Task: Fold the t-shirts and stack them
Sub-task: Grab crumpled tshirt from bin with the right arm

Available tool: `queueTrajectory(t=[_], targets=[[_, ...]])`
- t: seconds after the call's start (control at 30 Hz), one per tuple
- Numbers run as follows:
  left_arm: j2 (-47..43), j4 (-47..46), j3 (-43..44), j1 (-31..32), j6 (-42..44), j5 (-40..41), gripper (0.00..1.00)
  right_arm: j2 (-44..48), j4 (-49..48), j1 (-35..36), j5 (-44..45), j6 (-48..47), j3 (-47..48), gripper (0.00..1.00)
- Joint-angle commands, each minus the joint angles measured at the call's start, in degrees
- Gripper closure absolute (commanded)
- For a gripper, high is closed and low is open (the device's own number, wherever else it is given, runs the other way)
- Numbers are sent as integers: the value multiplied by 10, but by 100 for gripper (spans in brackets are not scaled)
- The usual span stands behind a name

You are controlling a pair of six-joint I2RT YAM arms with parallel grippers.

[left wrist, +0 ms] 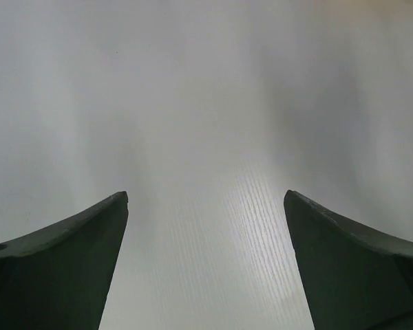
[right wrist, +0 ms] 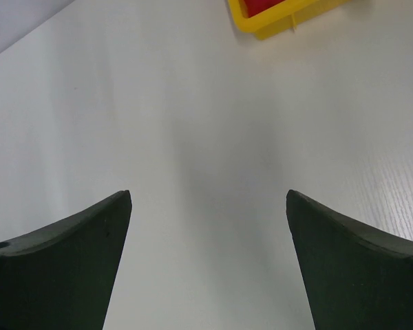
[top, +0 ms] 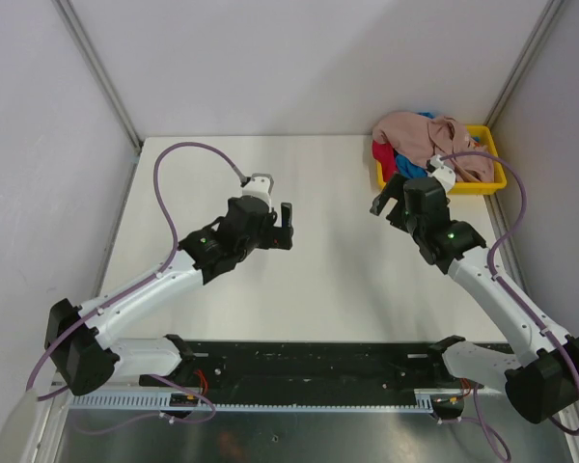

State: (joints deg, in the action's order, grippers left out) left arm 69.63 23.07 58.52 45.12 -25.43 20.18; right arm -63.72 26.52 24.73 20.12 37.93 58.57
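Observation:
The t-shirts lie crumpled in a heap at the back right: a dusty pink one (top: 429,135) on top, a bright blue one (top: 412,170) and a red one (top: 385,159) under it. A bit of the red one (right wrist: 265,5) shows in the right wrist view. My left gripper (top: 287,226) is open and empty over the bare middle of the table, and it also shows in the left wrist view (left wrist: 206,199). My right gripper (top: 387,204) is open and empty just in front of the heap, and it also shows in the right wrist view (right wrist: 208,199).
The heap sits in a yellow plastic tray (top: 497,177) at the back right corner; its corner also shows in the right wrist view (right wrist: 275,22). Grey walls close in the white table (top: 328,280) on three sides. A black rail (top: 318,362) runs along the near edge.

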Motion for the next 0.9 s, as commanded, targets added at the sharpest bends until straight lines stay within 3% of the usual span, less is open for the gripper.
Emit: queueTrajectory(t=[0.0,0.37,0.57,0.87], targets=[[-12,-11,26,-3,15,-10,1,4,9,-2,1,-16,20,1],[-23,-3,23,-2,34,-72,1,-48,-13,-13,-23,-53,60,1],[-20,17,22,-8,36,-99,0,-159,-23,-125,-62,-46,154,1],[-18,35,8,-23,43,-125,1,-367,-17,-233,-3,-86,384,1]])
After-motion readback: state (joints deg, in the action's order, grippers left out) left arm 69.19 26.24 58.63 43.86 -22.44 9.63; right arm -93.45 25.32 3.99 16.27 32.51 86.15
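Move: The crumpled pink t-shirt, heaped on top in the yellow bin, lies some 25 cm ahead of the right hand, about 11 cm to its right and 14 cm below. The bin's middle is roughly 24 cm ahead and 14 cm right; the red t-shirt is about 22 cm straight ahead, the blue one about 19 cm ahead and 6 cm right, all lower. From the left hand the pink t-shirt is some 29 cm ahead, 38 cm right. Towards the pink t-shirt in the bin the right hand, after hardly stirring, sweeps quickly forward about 15 cm and to its right some 10 cm, nearly level, turning about 15 degrees clockwise, with its fingers still wide open and touching nothing. The empty left hand eases back about 2 cm, turning slightly clockwise. ##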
